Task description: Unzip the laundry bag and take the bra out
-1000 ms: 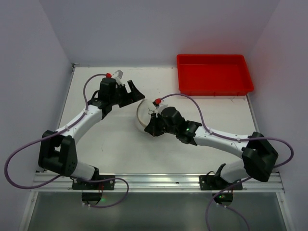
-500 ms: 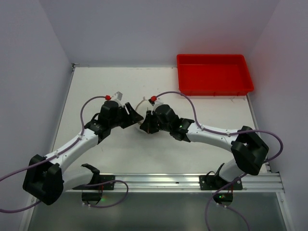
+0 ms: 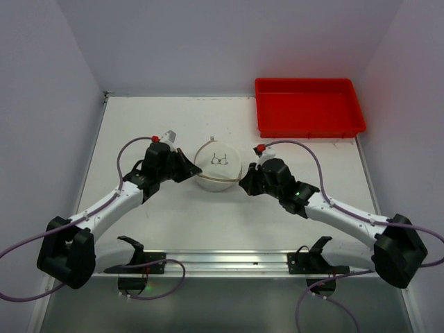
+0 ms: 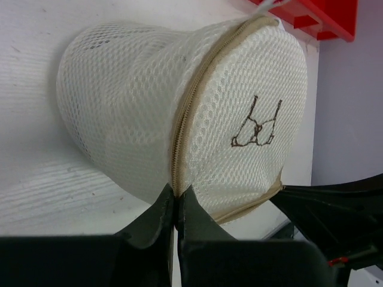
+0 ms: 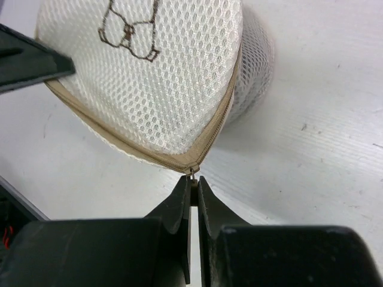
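The laundry bag (image 3: 217, 164), a white mesh drum with a tan zipper round its rim, lies on the table between both arms, its face with the small black drawing turned up. My left gripper (image 3: 195, 168) is at its left side, shut on the zipper seam (image 4: 175, 179) of the bag (image 4: 131, 101). My right gripper (image 3: 243, 186) is at its lower right, shut on the small metal zipper pull (image 5: 192, 175) at the corner of the bag (image 5: 167, 78). The zipper looks open along the front rim between my grippers. The bra is hidden.
A red plastic tray (image 3: 309, 107) stands at the back right of the table; its corner shows in the left wrist view (image 4: 326, 15). Pale walls close in the table on the left, back and right.
My left gripper came in from the upper left and shut on the bag's zipper seam. My right gripper, still shut, swung right, and the zipper pull slid along the rim with it.
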`<state>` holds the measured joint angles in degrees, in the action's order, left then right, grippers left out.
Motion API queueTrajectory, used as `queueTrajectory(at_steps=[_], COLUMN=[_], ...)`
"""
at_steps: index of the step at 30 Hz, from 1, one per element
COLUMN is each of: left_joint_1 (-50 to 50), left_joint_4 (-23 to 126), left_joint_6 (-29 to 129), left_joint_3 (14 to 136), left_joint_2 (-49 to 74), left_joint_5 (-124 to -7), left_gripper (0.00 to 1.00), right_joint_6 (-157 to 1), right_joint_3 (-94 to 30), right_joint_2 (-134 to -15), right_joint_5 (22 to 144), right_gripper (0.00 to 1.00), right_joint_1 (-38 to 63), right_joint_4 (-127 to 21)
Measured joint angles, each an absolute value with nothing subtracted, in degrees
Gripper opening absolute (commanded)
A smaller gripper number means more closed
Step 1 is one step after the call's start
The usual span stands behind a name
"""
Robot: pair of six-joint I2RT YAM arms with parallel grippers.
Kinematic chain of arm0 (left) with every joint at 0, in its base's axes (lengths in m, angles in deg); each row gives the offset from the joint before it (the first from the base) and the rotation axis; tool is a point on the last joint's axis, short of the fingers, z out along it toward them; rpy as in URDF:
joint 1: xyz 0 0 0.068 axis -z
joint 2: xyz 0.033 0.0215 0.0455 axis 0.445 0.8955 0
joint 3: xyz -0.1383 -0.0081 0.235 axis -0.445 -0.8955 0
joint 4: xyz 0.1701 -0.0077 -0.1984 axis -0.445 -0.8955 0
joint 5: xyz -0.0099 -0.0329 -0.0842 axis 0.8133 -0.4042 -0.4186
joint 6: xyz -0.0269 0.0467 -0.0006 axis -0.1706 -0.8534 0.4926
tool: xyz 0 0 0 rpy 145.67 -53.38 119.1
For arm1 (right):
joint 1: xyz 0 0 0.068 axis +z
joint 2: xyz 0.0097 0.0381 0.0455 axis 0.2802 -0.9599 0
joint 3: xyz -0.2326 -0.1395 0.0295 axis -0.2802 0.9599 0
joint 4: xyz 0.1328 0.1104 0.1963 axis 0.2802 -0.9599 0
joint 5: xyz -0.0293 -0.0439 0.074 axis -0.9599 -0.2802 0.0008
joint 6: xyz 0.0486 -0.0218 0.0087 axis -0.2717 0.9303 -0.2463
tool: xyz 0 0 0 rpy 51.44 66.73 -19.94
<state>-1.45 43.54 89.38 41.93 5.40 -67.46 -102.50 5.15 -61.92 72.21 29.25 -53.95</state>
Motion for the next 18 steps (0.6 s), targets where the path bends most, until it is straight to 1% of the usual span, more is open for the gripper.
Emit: queueTrajectory(at_steps=[2,4,7,8,9,11,12,13,14,15,16,17,18], left_joint_1=[-2.35,-2.72,-3.49,-3.6,-3.84,-4.16,-4.32,-4.6,-4.8,-5.0,-5.19,-5.5,-5.91], left_joint_4=[43.67,43.13,40.79,40.59,39.76,39.54,39.61,39.57,39.5,39.35,39.41,39.39,39.46], left_joint_6=[88.39,86.14,81.31,80.13,78.47,76.29,75.74,75.41,75.24,75.08,75.35,75.7,75.98], left_joint_3=[42.21,43.94,50.78,52.79,55.74,60.13,61.81,63.17,64.09,64.44,64.5,64.42,63.89], left_joint_2=[5.86,7.48,13.44,15.28,17.9,22.01,23.56,24.68,25.29,25.4,25.14,24.55,23.65], left_joint_5=[-70.54,-71.94,-74.25,-74.71,-75.11,-75.65,-75.87,-76.11,-76.4,-76.53,-76.51,-76.33,-76.09], left_gripper=[0.0,0.0,0.01,0.03,0.13,0.25,0.37,0.46,0.69,0.79,0.87,0.97,1.0], right_joint_6=[-101.8,-100.62,-100.25,-100.42,-100.64,-101.43,-102.0,-102.5,-103.16,-103.92,-104.71,-105.52,-106.44], right_joint_3=[6.68,6.66,6.48,6.33,6.11,4.03,2.17,0.21,-1.85,-3.68,-5.28,-6.5,-7.57], right_joint_2=[-58.65,-57.33,-58.3,-59.39,-60.52,-64.9,-67.76,-70.75,-73.7,-76.37,-78.58,-80.33,-81.86], right_joint_5=[72.52,73.85,75.75,76.47,76.78,77.35,77.72,78.31,78.57,78.9,79.6,80.04,80.28], right_gripper=[0.0,0.0,0.0,0.0,0.0,0.0,0.0,0.0,0.0,0.0,0.0,0.0,0.0], right_joint_1=[27.37,27.67,27.98,28.42,29.03,31.54,33.16,34.86,36.44,37.7,38.56,39.32,39.91], right_joint_4=[-53.95,-54.37,-54.13,-53.6,-52.91,-51.77,-51.18,-50.33,-49.08,-47.38,-46.09,-44.93,-43.81])
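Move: The left fingers already pinch the laundry bag's zip rim; the cord loop on the far rim lies about 9 cm ahead and 4 cm to their right. The bag's middle is some 2 cm ahead, 6 cm right and lower. From the right hand, already holding the zip pull, the rim's left end is about 13 cm left and 3 cm ahead, the glasses logo 7 cm left and 7 cm ahead, and the red bin 26 cm ahead and 20 cm right. Leftward, after a short dip to the right, the right hand draws the zip pull across the bag's near side by nearly 13 cm, easing back about 3 cm and turning counter-clockwise, its grip kept. The left hand goes forward, still shut at first, then opens wide and lets go of the rim, ending about 8 cm on and 3 cm higher, near the far rim. ##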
